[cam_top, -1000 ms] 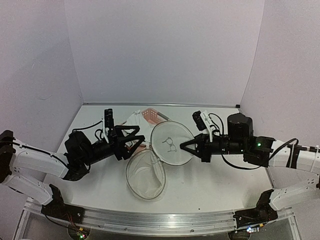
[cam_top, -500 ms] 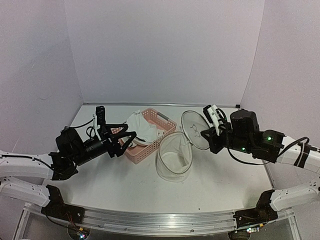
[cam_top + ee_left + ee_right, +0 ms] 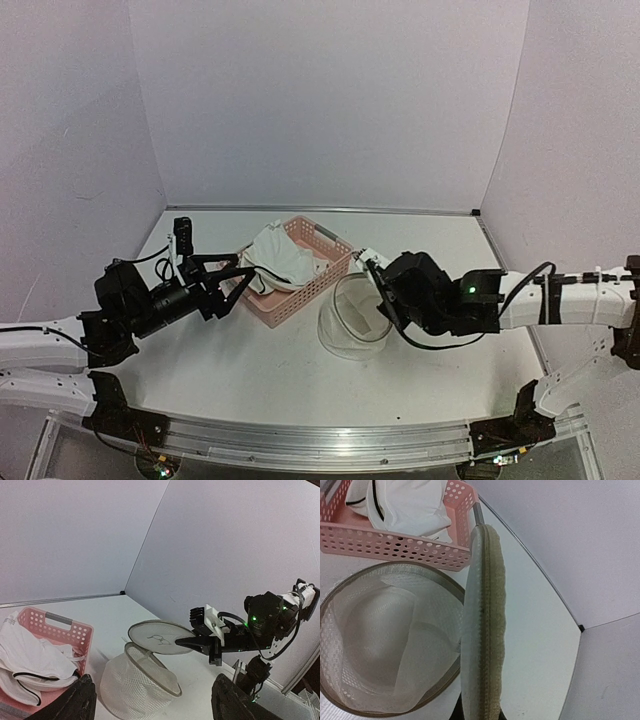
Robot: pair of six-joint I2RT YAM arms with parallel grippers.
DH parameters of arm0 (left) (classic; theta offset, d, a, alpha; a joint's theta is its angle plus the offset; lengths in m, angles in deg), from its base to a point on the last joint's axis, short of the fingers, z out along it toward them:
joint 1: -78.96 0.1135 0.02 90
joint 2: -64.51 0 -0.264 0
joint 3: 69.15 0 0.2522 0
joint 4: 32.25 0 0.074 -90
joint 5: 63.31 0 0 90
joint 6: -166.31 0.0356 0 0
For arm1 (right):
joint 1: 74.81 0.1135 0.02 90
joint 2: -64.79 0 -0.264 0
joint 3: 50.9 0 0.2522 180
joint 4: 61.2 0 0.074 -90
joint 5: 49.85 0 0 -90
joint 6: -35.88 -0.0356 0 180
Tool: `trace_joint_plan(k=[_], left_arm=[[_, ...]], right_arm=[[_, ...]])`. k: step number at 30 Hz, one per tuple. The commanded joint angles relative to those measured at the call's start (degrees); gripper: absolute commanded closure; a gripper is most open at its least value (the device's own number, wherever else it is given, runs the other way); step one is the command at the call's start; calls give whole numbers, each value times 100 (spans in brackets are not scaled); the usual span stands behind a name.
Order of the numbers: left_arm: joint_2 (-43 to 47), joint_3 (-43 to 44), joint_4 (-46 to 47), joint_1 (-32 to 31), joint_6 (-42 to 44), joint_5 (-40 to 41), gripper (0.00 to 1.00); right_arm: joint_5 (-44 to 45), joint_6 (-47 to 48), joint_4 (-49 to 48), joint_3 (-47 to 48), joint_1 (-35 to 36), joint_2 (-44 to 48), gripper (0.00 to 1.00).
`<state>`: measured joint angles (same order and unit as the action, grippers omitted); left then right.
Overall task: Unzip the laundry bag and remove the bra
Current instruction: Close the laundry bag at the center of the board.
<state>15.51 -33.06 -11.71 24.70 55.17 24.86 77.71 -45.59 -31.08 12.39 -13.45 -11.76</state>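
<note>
The laundry bag (image 3: 352, 322) stands unzipped on the table as an open white mesh bowl (image 3: 135, 685) with nothing in it. Its round lid (image 3: 160, 637), marked with the small black logo, is lifted above the bowl. My right gripper (image 3: 186, 641) is shut on the lid's rim, and the right wrist view shows the lid edge-on (image 3: 483, 630). The bra (image 3: 281, 257), white with dark edging, lies heaped in the pink basket (image 3: 320, 282). My left gripper (image 3: 238, 284) hovers open just left of the basket, its fingers (image 3: 82, 700) holding nothing.
The pink slotted basket (image 3: 395, 547) sits to the left of and behind the mesh bowl (image 3: 385, 645), almost touching it. White walls close the table at the back and on both sides. The right arm (image 3: 520, 300) stretches in low from the right.
My right gripper has swung the lid down and left, over the bowl, and the bag now stands right of the basket. My left gripper has drawn back leftward from the basket.
</note>
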Motion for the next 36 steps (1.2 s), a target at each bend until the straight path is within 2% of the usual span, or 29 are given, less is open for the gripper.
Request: trace_joint_plan(k=[1, 5, 12, 15, 20, 22, 29, 36], left_arm=[[220, -99, -149, 26, -82, 76, 20], [351, -146, -217, 26, -115, 80, 20], [598, -285, -318, 23, -163, 101, 20], [729, -348, -368, 21, -160, 128, 19], [892, -409, -406, 23, -145, 129, 19], [907, -414, -420, 27, -144, 130, 19], [918, -399, -490, 22, -135, 304, 19], [819, -312, -512, 27, -54, 371, 19]], right_arm=[[1360, 438, -28, 554, 336, -443, 100], [1980, 511, 114, 803, 578, -1073, 100], [2324, 246, 149, 1094, 877, -1916, 96], [2413, 125, 198, 1181, 960, -2195, 91], [2271, -153, 349, 1325, 1075, -2519, 77], [2240, -245, 495, 1418, 1116, -2652, 74], [1963, -493, 910, 1560, 1261, -2570, 64], [1345, -1021, 1820, 1837, 1406, -2268, 55]])
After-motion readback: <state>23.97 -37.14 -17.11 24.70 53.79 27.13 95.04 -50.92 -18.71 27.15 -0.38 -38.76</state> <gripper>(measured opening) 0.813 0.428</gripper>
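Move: The right hand holds the rim of the laundry bag's lid, which reaches out about 8 cm ahead to its middle; the open bag's body is some 8 cm to the hand's left, about level with it front to back and roughly 10 cm lower. The pink basket with the bra in it stands about 17 cm ahead and 24 cm left of that hand. From the left hand the bag is about 7 cm ahead, 24 cm right and 22 cm below. The right hand brings the lid down and to its left towards the bag's open ring, sinking and shifting about 6 cm each way while it rolls some 25 degrees so its left side dips, and it eases back a little near the end. About halfway down its shut fingers begin to part, ending nearly half open on either side of the rim and letting go of the lid, while the empty left hand, still open, drifts a couple of centimetres farther left. ##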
